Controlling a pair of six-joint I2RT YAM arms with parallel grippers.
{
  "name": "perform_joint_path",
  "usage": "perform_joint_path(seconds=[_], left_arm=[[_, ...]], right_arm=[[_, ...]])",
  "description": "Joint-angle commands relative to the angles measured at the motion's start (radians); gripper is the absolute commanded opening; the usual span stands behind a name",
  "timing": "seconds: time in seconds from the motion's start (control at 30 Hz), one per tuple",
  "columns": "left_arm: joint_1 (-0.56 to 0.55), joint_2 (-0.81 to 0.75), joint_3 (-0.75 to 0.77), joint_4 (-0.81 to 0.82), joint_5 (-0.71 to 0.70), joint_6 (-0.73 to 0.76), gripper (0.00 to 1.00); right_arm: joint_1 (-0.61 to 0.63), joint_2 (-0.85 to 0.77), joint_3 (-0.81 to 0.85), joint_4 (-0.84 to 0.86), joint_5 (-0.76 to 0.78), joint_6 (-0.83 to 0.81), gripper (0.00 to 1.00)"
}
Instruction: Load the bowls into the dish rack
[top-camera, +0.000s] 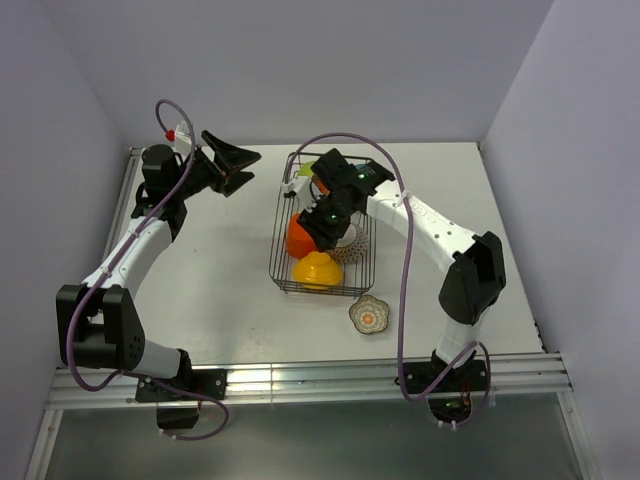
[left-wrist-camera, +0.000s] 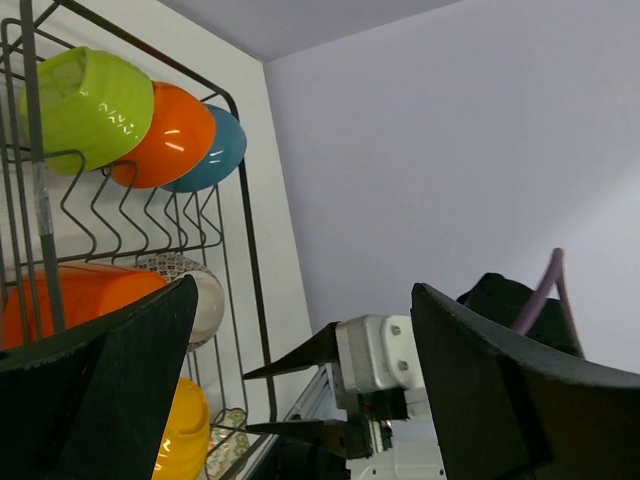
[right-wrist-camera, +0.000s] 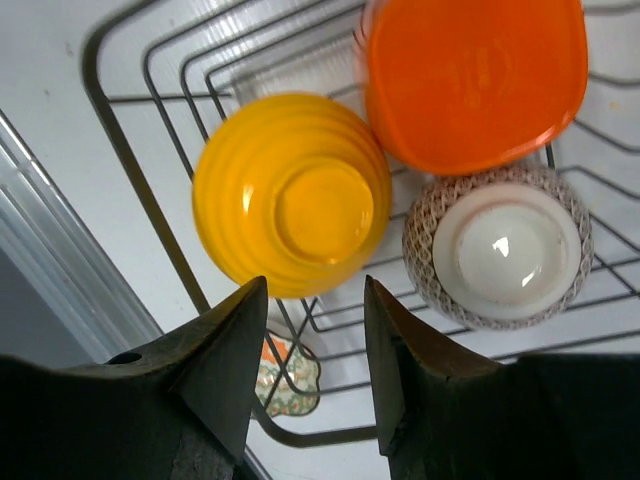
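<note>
The dark wire dish rack (top-camera: 281, 236) stands mid-table. Its near end holds a yellow bowl (right-wrist-camera: 290, 195), a red-orange bowl (right-wrist-camera: 475, 80) and a grey-brown patterned bowl (right-wrist-camera: 500, 245), all bottom up. At its far end a green bowl (left-wrist-camera: 85, 105), an orange bowl (left-wrist-camera: 170, 135) and a blue bowl (left-wrist-camera: 220, 150) stand on edge. The scalloped floral bowl (top-camera: 370, 315) lies on the table just outside the rack's near right corner. My right gripper (right-wrist-camera: 315, 300) hovers over the yellow bowl's far edge, jaws partly apart, holding nothing. My left gripper (top-camera: 245, 168) is raised left of the rack, wide open and empty.
Grey walls close in the table at the back and on both sides. An aluminium rail (top-camera: 300, 380) runs along the near edge by the arm bases. The right arm's purple cable (top-camera: 405, 270) loops over the rack's right side.
</note>
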Motion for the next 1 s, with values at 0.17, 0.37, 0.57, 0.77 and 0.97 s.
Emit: perform_joint_path(seconds=[0.17, 0.37, 0.57, 0.77, 0.97], left_arm=[[0.005, -0.013, 0.030, -0.120, -0.009, 0.155, 0.92], [0.005, -0.023, -0.001, -0.119, -0.032, 0.164, 0.92], [0.002, -0.013, 0.007, -0.208, -0.052, 0.221, 0.90], [-0.034, 0.003, 0.048, -0.402, -0.078, 0.373, 0.81], [-0.083, -0.022, 0.017, -0.502, -0.104, 0.474, 0.70]], right_arm=[[0.090, 0.101, 0.103, 0.036, 0.062, 0.068, 0.57], [0.118, 0.158, 0.109, 0.074, 0.145, 0.085, 0.56], [0.129, 0.181, 0.071, 0.094, 0.194, 0.092, 0.55], [0.129, 0.163, 0.045, 0.104, 0.199, 0.097, 0.53], [0.129, 0.164, 0.040, 0.104, 0.201, 0.097, 0.53]])
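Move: The yellow bowl sits at the near end of the rack, about 5 cm left of the right hand, 2 cm back and 10 cm below. At about the same depth, the orange square bowl is 10 cm left and 7 cm ahead, the patterned white bowl 2 cm right and 6 cm ahead. From the left hand, yellow lies 15 cm right, 15 cm back and 24 cm below; orange 10 cm right, 5 cm back and 24 cm below. The right hand, still half open, swings about 4 cm left over the yellow bowl, then sinks some 6 cm and slows almost to a stop with a fingertip on either side of its foot, the fingers tipping nearly 10 degrees steeper as they come up against the bowl. The empty left hand comes down beside the rack towards the orange and yellow bowls, about 8 cm, drawing back 3 cm late on while its wrist rolls nearly 20 degrees and its wide-open fingers narrow somewhat. ##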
